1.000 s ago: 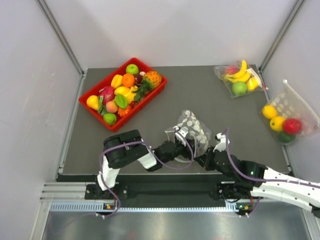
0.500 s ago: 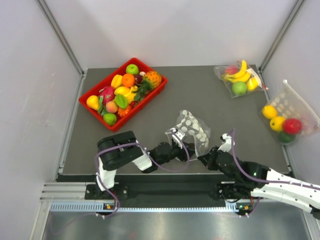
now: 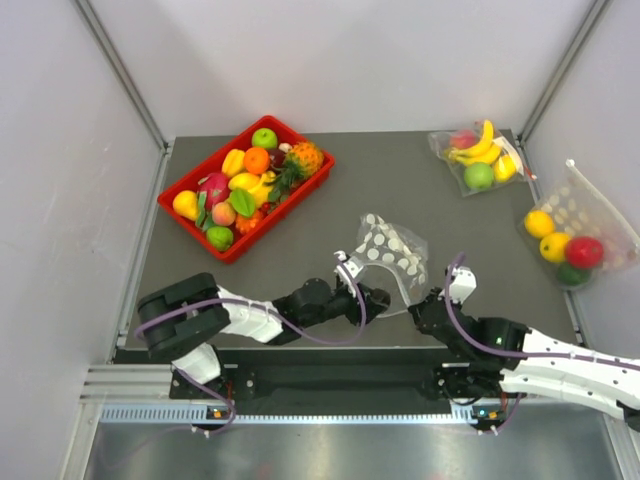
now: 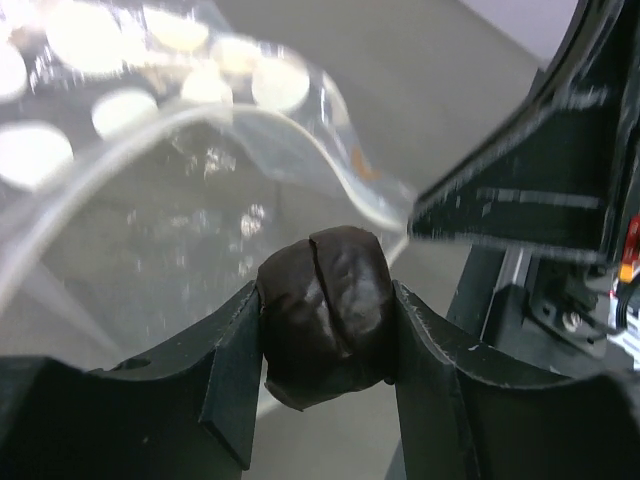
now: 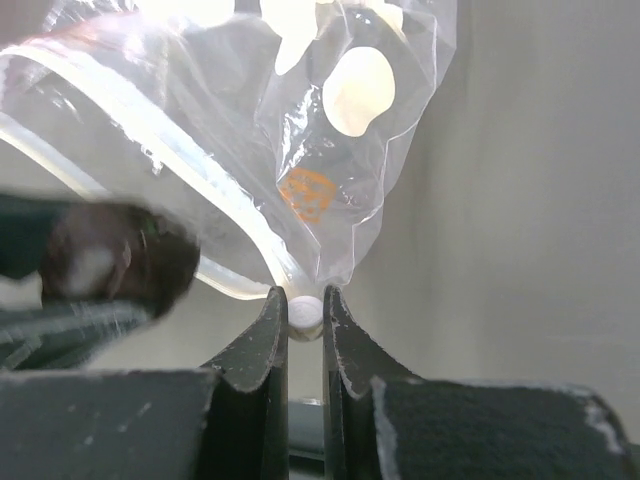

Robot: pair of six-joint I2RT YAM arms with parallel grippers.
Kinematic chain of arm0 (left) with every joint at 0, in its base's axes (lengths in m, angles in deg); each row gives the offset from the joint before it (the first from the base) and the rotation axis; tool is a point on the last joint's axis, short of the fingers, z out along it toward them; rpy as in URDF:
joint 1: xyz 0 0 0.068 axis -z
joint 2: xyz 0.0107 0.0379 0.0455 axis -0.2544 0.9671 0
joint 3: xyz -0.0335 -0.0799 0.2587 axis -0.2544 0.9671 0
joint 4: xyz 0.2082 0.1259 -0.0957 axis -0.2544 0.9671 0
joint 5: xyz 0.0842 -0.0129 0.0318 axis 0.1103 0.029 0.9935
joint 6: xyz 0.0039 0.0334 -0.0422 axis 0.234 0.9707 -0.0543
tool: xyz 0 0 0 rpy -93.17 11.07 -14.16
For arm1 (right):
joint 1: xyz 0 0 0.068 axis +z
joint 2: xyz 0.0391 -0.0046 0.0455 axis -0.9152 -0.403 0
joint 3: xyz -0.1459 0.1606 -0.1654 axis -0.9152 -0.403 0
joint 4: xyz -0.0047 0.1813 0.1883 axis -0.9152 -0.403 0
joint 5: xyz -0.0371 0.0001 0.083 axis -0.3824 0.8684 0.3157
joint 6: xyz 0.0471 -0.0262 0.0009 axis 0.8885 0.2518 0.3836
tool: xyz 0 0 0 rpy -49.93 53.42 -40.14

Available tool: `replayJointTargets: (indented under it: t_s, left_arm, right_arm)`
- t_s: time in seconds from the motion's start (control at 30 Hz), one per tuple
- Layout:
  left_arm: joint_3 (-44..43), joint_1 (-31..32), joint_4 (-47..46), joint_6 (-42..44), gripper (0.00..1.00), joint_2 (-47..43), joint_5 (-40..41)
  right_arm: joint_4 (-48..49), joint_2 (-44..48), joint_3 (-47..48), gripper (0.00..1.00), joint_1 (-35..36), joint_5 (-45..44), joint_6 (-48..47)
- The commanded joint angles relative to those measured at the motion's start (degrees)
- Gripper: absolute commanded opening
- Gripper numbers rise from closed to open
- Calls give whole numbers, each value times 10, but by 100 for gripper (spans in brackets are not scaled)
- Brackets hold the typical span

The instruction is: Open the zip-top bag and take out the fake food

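Note:
The zip-top bag (image 3: 392,255), clear with pale round dots, lies crumpled on the dark mat near the table's front. In the top view no fruit shows inside it. My right gripper (image 5: 305,310) is shut on the end of its white zip strip (image 5: 150,135), holding that corner up. My left gripper (image 4: 325,305) is shut on a dark brown round piece of fake food (image 4: 325,320), just in front of the bag's open mouth (image 4: 150,190). In the top view the left gripper (image 3: 372,300) and right gripper (image 3: 420,305) sit close together at the bag's near edge.
A red basket (image 3: 290,205) full of mixed fake fruit stands at the back left. A clear bag of bananas and a green apple (image 3: 480,155) lies at the back right. A bigger dotted bag of yellow and red fruit (image 3: 570,235) rests against the right wall.
My left gripper closed on the dark brown piece and drew back toward the front edge. The left arm's elbow swung far left. The right gripper kept its hold on the bag.

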Motion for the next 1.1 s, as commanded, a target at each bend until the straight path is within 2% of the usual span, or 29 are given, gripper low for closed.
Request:
replayJointTargets:
  t_s: [0.0, 0.17, 0.23, 0.3, 0.4, 0.6, 0.63, 0.7, 0.8, 0.93, 1.07]
  left_arm:
    - [15, 2, 66, -1, 10, -47, -21]
    - [35, 1, 131, -7, 13, -136, -29]
    - [33, 0, 184, -12, 13, -180, -26]
    - [33, -5, 229, -15, 14, -212, -21]
    - [32, -49, 269, -29, 14, -268, -25]
    - [-7, -197, 383, -27, 15, -345, -23]
    - [-23, -244, 390, -29, 16, -351, -29]
    - [-43, -297, 413, -34, 17, -345, -53]
    - [-88, -435, 434, -48, 17, -320, -70]
    - [-150, -500, 454, -28, 17, -281, -8]
    - [-199, -513, 469, 22, 17, -235, 39]
  right_arm:
    - [7, -6, 36, 0, 0, -64, 0]
    - [11, -17, 48, 0, -6, -101, -31]
    - [28, -26, 56, 0, -20, -101, -50]
    - [59, -45, 62, 0, -35, -89, -86]
    - [102, -70, 62, 0, -85, -49, -144]
    - [194, -98, 50, 0, -197, 47, -233]
    - [201, -103, 48, 0, -224, 57, -240]
    - [222, -113, 45, 0, -244, 88, -260]
    - [243, -124, 44, 0, -268, 121, -273]
    - [255, -131, 44, 0, -279, 138, -281]
    - [256, -127, 41, 0, -285, 150, -286]
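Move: The left hand holds the dark piece of fake food at the bag's mouth; the middle of the red tray lies about 28 cm ahead and 31 cm to its left, some 7 cm lower. In the tray, the peach is about 22 cm ahead and 37 cm left, the pineapple about 34 cm ahead and 20 cm left; the dotted bag's body is about 9 cm ahead and 3 cm right. From the right hand, pinching the zip corner, that bag body lies about 11 cm ahead and 5 cm left, slightly lower. Keeping the dark food pinched, the left hand first eases left and a little back, clear of the bag's mouth, then lifts and sweeps left and forward to the red tray, ending some 28 cm left, 21 cm forward and 12 cm higher, while the wrist swings about 50 degrees counter-clockwise until the fingers point nearly forward. The right hand keeps its pinch on the zip corner, rises a couple of centimetres and draws the bag forward about 9 cm, tipping its fingers up slightly. ##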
